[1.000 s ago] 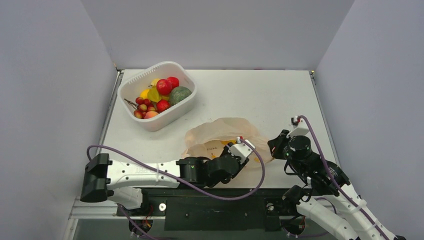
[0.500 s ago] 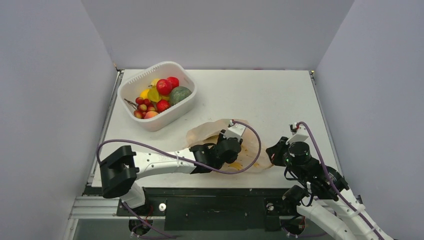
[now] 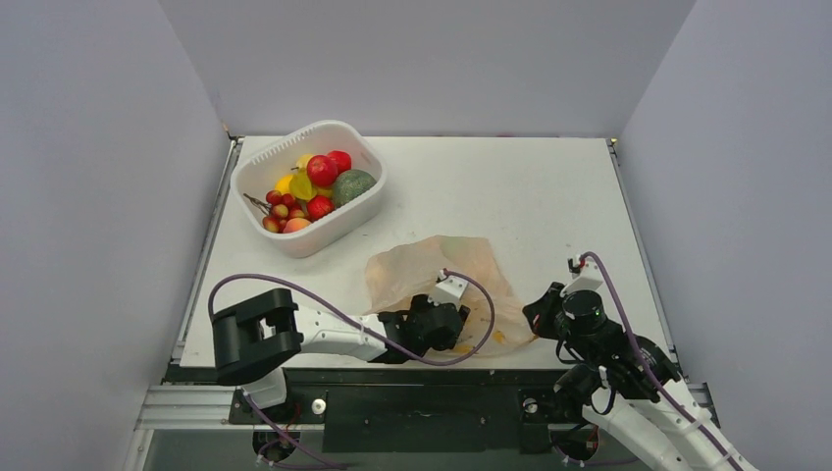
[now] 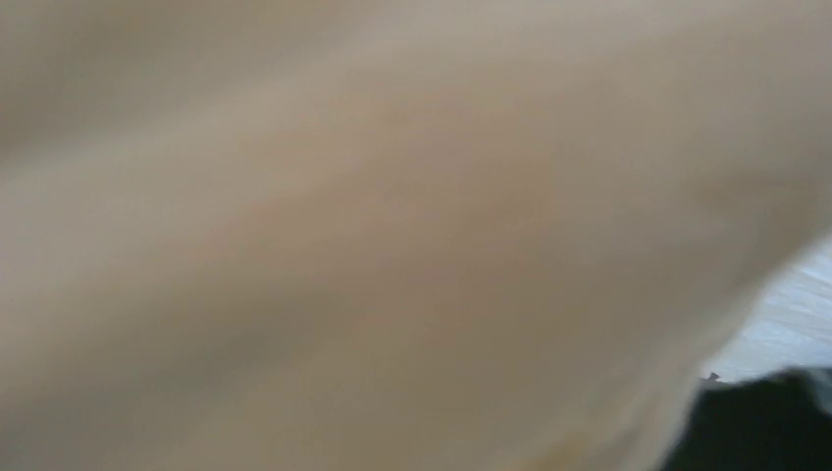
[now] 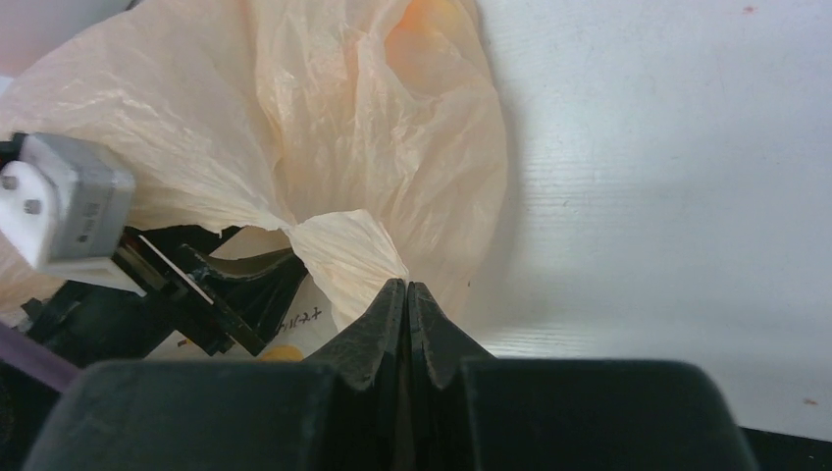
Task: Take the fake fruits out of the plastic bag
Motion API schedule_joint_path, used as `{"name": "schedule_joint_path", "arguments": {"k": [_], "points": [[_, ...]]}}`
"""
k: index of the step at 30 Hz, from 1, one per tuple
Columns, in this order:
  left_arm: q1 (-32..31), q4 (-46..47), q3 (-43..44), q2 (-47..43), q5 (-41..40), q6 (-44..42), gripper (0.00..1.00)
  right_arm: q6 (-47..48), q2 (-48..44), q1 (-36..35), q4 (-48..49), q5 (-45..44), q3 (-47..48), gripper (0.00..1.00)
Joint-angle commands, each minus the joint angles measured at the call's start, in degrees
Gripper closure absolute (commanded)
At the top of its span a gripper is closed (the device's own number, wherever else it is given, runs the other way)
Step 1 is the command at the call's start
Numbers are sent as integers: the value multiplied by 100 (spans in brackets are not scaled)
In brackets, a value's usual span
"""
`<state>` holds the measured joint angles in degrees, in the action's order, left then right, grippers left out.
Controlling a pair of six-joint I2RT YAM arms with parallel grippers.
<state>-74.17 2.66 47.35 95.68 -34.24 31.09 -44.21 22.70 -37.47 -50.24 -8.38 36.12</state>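
Note:
The plastic bag lies crumpled at the table's near middle, a thin peach film. My right gripper is shut on a pinched fold of its edge at the bag's right side. My left gripper reaches into the bag mouth from the left, its dark fingers spread apart with nothing seen between them. Bag film blurs out nearly the whole left wrist view. A yellow print shows on the bag by the mouth. An orange print shows through the film farther in.
A white slotted basket at the back left holds several red, yellow and orange fruits and a dull dark-green one. The left arm's purple cable loops over the bag. Grey walls stand on three sides of the table.
My left wrist has moved down into the bag. The bag has flattened and stretched toward me. The right gripper kept its pinch and shifted slightly.

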Motion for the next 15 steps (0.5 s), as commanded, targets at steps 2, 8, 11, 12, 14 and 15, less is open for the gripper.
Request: {"name": "schedule_joint_path", "arguments": {"k": [2, 8, 11, 12, 14, 15], "points": [[101, 774, 84, -288, -84, 81, 25, -103, -124, 14, -12, 69, -229, 100], [369, 1175, 551, 34, 20, -659, 12, -116, -177, 16, 36, -86, -90, 100], [428, 1505, 789, 320, 101, -1144, 10, -123, -131, 26, 124, -139, 18, 100], [440, 1569, 826, 373, 121, -1370, 9, -123, -94, 27, 148, -143, 71, 100], [447, 1835, 882, 493, 213, -1685, 8, -123, -39, 20, 266, -141, 145, 100], [447, 2013, 905, 568, 281, -1778, 8, -119, -12, 21, 298, -138, 174, 100]]}}
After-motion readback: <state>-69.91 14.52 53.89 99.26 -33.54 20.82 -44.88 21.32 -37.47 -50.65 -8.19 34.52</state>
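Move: The left hand, low inside the plastic bag's mouth, has the bag's far end about 11 cm ahead and 1 cm left, near its own height. The bag's pinched edge is roughly level with it, 11 cm right and 9 cm higher; the white basket stands some 26 cm ahead, 30 cm left. From the right hand, the far end is about 15 cm ahead, 12 cm left and 11 cm below. Fingers spreading nearly wide, the left hand pushes about 5 cm each forward, up and right under the film. ##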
